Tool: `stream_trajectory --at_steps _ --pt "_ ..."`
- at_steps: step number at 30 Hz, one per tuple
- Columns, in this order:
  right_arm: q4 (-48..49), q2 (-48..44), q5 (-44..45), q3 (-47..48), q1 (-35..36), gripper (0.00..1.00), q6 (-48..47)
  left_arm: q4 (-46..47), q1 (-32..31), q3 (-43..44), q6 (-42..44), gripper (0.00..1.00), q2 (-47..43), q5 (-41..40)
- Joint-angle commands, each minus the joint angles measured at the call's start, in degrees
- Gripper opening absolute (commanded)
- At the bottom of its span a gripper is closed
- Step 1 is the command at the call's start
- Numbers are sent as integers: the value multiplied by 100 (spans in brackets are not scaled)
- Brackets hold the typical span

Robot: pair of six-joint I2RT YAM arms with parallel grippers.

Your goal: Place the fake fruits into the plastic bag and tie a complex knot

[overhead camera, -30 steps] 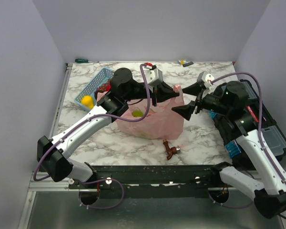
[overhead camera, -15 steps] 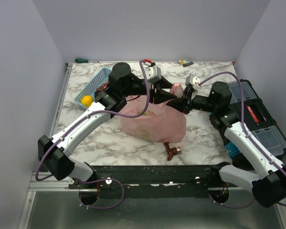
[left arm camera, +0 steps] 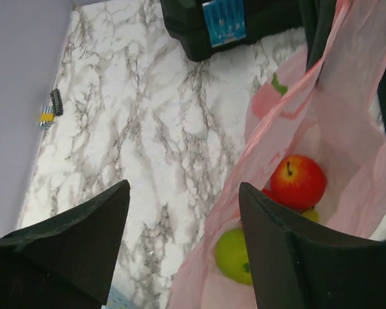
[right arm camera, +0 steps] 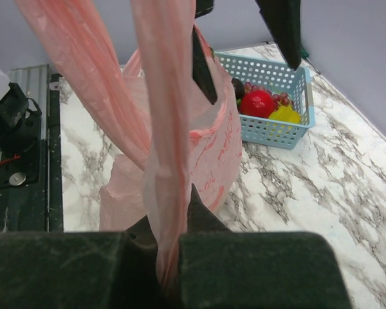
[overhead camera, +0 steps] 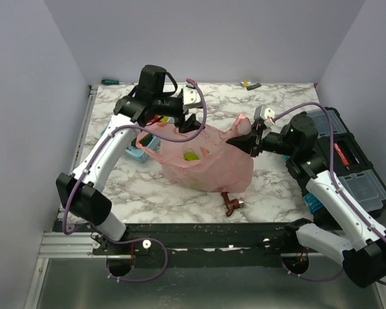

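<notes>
The pink plastic bag (overhead camera: 209,164) lies mid-table with its mouth facing left. Inside it are fake fruits: a red apple (left arm camera: 298,181) and a green fruit (left arm camera: 235,255), the green one also showing through the film (overhead camera: 190,155). My right gripper (overhead camera: 249,143) is shut on a twisted strand of the bag's handle (right arm camera: 167,129) and holds it up. My left gripper (overhead camera: 186,124) hovers open above the bag's back rim; its jaws (left arm camera: 183,193) straddle the bag's edge without touching it. More fruits, red (right arm camera: 256,103) and yellow (right arm camera: 284,114), sit in the blue basket (right arm camera: 270,77). No knot is in view.
A black toolbox (overhead camera: 347,161) fills the table's right side. A small brown object (overhead camera: 230,203) lies in front of the bag. A green screwdriver (overhead camera: 112,82) and a small yellow item (overhead camera: 249,84) rest at the back edge. My left arm hides most of the basket from above.
My left gripper opened, let go of the bag and drew back to the left. My right gripper moved in and shut on the bag's handle.
</notes>
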Motion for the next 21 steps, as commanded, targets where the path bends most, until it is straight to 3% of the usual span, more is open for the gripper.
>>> stream_trajectory --at_steps 1,4,7,12,16,21 --pt "137 -13 457 -64 31 1 -47 -2999 268 1057 1577 50 496 836" --pt "713 175 570 -111 26 1 320 -3274 290 540 1371 22 131 1153" --pt "1294 519 618 -38 34 1 667 -2465 126 -531 694 1 -494 1053" --pt "1921 1171 818 418 32 1 1415 -1153 -8 -1971 -199 0 -1397 444" --pt "1761 1622 1290 639 28 1 1921 75 -201 -3341 -475 0 -2224 -444" --pt "1783 1702 1264 -135 29 1 2137 1098 -816 -4222 -680 0 -2047 -1802"
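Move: The stretch of plastic bag rim to pinch is just under the left gripper's open fingers, about 2 cm back, 2 cm left and 4 cm down; from the right gripper, which still grips the bag's other side, that rim is some 22 cm left and 5 cm farther out. A green fruit in the bag lies nearly straight below the left hand, some 25 cm down; the blue basket is about 20 cm ahead and 24 cm left of it, and the brown faucet 16 cm back and 17 cm right. Bring the left gripper down onto the bag's far left rim and close its wide-open fingers to pinch it, then draw it back about 11 cm towards the base while sinking some 12 cm and easing slightly left. Keep the right gripper shut on its bunched side of the bag and carry it about 7 cm forward and a little left and down, rolling roughly 15 degrees. ##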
